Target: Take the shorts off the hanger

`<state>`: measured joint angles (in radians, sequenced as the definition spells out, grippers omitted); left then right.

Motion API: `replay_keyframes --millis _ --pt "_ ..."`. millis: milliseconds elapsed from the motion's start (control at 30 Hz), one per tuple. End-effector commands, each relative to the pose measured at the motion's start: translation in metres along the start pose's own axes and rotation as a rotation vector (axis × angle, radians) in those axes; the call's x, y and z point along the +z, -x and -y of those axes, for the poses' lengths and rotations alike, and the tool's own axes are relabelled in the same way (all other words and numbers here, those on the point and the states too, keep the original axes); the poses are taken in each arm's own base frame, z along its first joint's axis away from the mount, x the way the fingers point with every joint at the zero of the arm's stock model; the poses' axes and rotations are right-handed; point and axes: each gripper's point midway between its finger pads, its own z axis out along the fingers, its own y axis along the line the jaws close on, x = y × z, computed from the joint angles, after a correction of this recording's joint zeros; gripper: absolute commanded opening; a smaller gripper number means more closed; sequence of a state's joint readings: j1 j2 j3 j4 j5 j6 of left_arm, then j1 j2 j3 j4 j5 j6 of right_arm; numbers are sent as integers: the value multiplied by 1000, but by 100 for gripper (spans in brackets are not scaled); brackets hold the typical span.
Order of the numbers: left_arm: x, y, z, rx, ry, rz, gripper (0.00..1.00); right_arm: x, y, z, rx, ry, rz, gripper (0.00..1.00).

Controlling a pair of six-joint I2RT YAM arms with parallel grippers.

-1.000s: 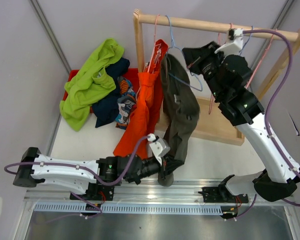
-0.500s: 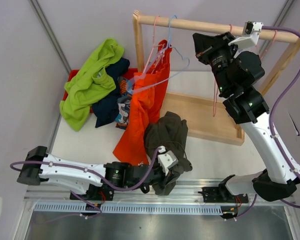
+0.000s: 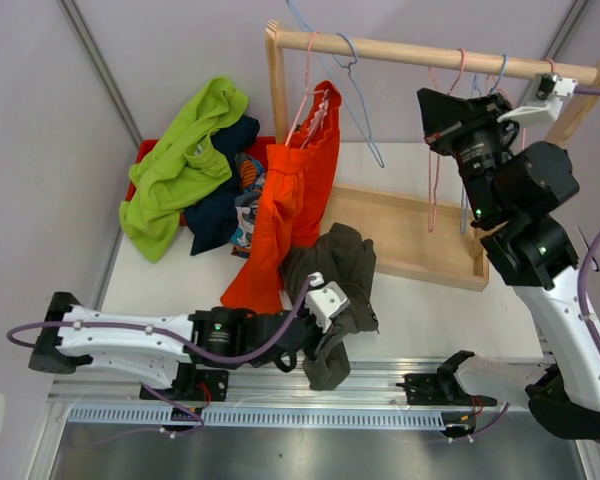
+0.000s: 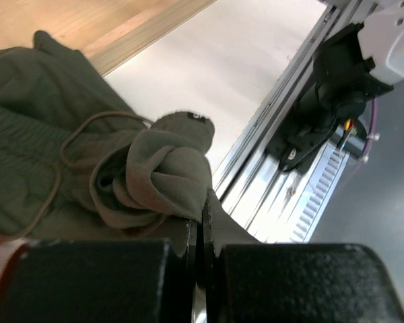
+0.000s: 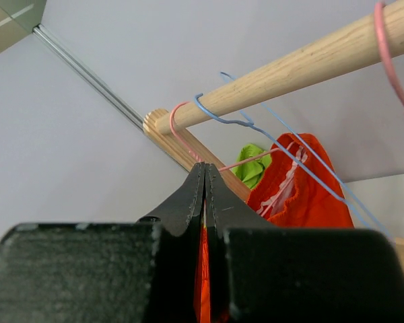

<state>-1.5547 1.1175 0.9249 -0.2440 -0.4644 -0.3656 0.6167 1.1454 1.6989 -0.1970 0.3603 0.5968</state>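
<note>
The grey shorts lie crumpled on the table off any hanger, drawstring showing. My left gripper is shut on a fold of them near the front edge. Orange shorts hang from a pink hanger on the wooden rail. Beside it an empty blue hanger dangles on the rail. My right gripper is shut on nothing, raised near the rail, right of the blue hanger.
Lime green shorts, navy shorts and print shorts are piled on a red tray at the left. The rack's wooden base lies behind the grey shorts. More pink and blue hangers hang at the rail's right.
The grey shorts came off the blue hanger and dropped to the table with my left gripper. The blue hanger swung back empty. My right arm drew away to the right and up.
</note>
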Motion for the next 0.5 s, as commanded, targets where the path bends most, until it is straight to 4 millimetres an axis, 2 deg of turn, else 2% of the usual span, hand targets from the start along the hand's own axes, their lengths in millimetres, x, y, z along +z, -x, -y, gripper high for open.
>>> replay_keyframes --millis 0,33,67,100,167,200,267,300,367,400,433,467 --pt "-54 37 -6 84 -1 24 0 -20 26 0 -25 2 57 2" --pt "-63 45 -7 103 -1 37 0 -28 34 -2 -20 13 71 5" --pt "-87 78 -5 91 -28 97 0 -31 31 1 -38 7 63 10" --pt "-99 89 -1 133 -54 124 0 -34 32 2 -44 9 61 36" --pt "-131 134 2 128 -106 224 0 -42 33 4 -62 5 47 71" --pt "-140 145 -1 173 -118 255 0 -45 32 6 -71 0 40 91" --pt "-169 180 6 200 -198 330 0 -51 32 11 -88 -12 26 99" --pt "-171 185 9 278 -214 336 0 -52 28 14 -105 -19 15 99" --pt "-201 221 10 333 -263 406 0 -61 31 19 -120 -30 15 100" --pt "-195 225 13 364 -241 390 0 -63 29 22 -133 -38 10 99" --pt "-205 239 3 378 -201 401 0 -65 29 25 -141 -45 7 99" --pt "-216 262 -25 386 -51 438 0 -71 34 25 -142 -44 19 99"
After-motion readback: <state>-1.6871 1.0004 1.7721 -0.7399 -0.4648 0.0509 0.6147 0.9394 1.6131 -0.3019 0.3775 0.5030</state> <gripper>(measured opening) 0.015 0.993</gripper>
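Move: The left hand already pinches the olive shorts. The red bin with its pile lies about 50 cm ahead of it, 37 cm left and 18 below. Orange shorts hang some 27 cm ahead, 8 left and 8 higher; the wooden tray is 38 ahead, 25 right and 21 down. From the empty right hand, the orange shorts hang 30 cm left, 7 ahead and 25 lower, the empty blue hanger 13 left, 12 ahead, about level. Swiftly upward, some 29 cm, and about 10 cm to its left, the left hand carries the still-pinched olive shorts, its fingers tipping up as it climbs. The right hand eases back and to its right, roughly 7 cm away from the empty blue hanger, and spreads its shut fingers wide with nothing between them. ##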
